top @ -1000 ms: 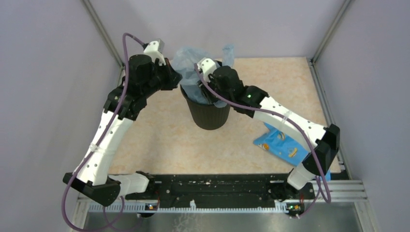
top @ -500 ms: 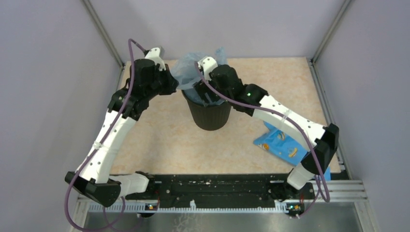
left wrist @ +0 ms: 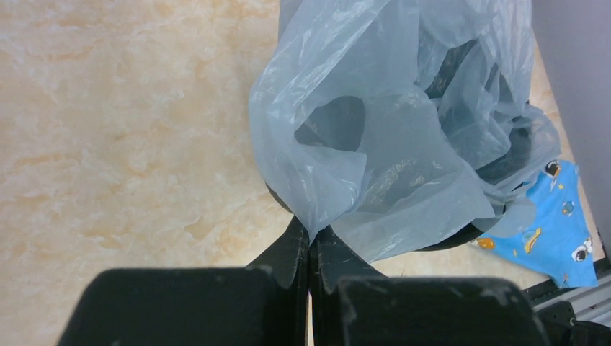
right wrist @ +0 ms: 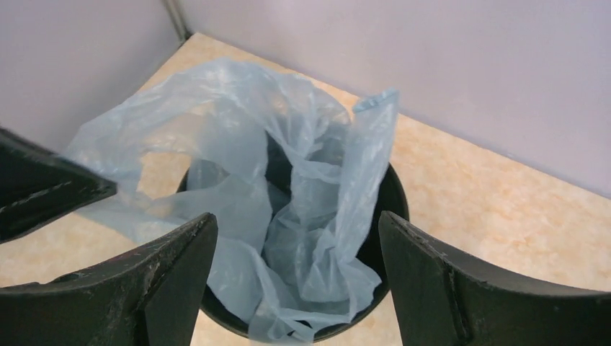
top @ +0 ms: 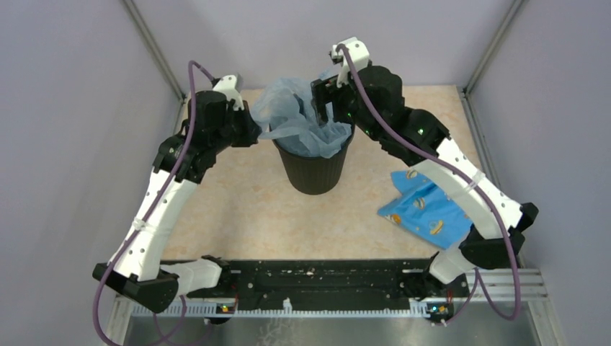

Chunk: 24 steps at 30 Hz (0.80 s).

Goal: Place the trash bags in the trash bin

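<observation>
The round black trash bin (top: 314, 173) stands mid-table with the pale grey-blue trash bag (top: 292, 115) bunched in its mouth and spilling over the rim. My left gripper (top: 257, 135) is at the bin's left rim, shut on a pinch of the bag's edge (left wrist: 311, 229). In the left wrist view the bag (left wrist: 389, 137) billows up from the jaws. My right gripper (top: 326, 109) hovers above the bin's far side, open and holding nothing. In the right wrist view its gripper (right wrist: 295, 216) frames the bag (right wrist: 310, 180) and the bin rim (right wrist: 395, 205) below.
A blue printed cloth (top: 425, 210) lies on the table right of the bin, under the right arm, and shows in the left wrist view as a blue cloth (left wrist: 555, 216). Grey walls close in behind and on both sides. The left gripper's finger (right wrist: 43, 191) shows beside the bag.
My right gripper opened, let go of the bag and rose out of the bin toward the back wall. The bag sank a little. The left gripper kept its grip, shifting slightly.
</observation>
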{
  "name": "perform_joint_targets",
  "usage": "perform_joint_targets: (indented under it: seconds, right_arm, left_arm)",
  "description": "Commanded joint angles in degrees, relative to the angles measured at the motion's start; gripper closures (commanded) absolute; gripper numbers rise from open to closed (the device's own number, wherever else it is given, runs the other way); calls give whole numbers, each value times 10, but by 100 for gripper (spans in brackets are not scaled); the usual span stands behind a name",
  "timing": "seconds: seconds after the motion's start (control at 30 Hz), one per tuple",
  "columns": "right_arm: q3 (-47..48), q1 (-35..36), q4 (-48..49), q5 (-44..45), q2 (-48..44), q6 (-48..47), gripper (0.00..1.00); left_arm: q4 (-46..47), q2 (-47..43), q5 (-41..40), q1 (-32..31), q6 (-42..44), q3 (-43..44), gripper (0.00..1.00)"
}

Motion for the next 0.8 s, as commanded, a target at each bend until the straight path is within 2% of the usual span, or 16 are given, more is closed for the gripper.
perform_joint_targets:
  seconds: [0.0,0.13,0.27,0.37,0.53,0.77]
  right_arm:
    - [43,-22,-46,48,26,27,19]
    - [48,-64,-45,-12,53,43,27]
    - [75,-89,-60,-55,97,44,29]
    - [95,-92,-78,-54,130,42,29]
    - [85,-93,-90,18,148,45,31]
    - [55,-94,-86,39,108,67,71]
  left_arm:
    - [-30,-20,0,2,18,22,100]
    - [-50,-30,-21,2,23,21,100]
    - [-58,-37,-24,2,23,14,100]
    - [-65,-40,-27,2,27,12,100]
    - [-75,-42,-37,2,34,13,100]
    - [-77,-45,-43,2,36,1,100]
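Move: The light-blue trash bag's standing flap, at the bin's far right rim, is about 9 cm ahead of the right hand, 2 cm to its right and 11 cm below. The trash bin's mouth centres some 5 cm ahead, 4 cm left and 19 cm down; the bag edge held in the left gripper is roughly 20 cm left, 1 cm back and 9 cm down. From the left hand, the flap lies about 10 cm ahead, 22 cm right and 2 cm lower. The bag's standing flap is what the right hand reaches for: forward about 8 cm and down some 10 cm, the forward part leading, tipping the fingers down and turning a little clockwise, then half closing them around the flap. The left hand keeps its pinch on the bag's near-left edge and draws it a few centimetres back and left, away from the bin. ##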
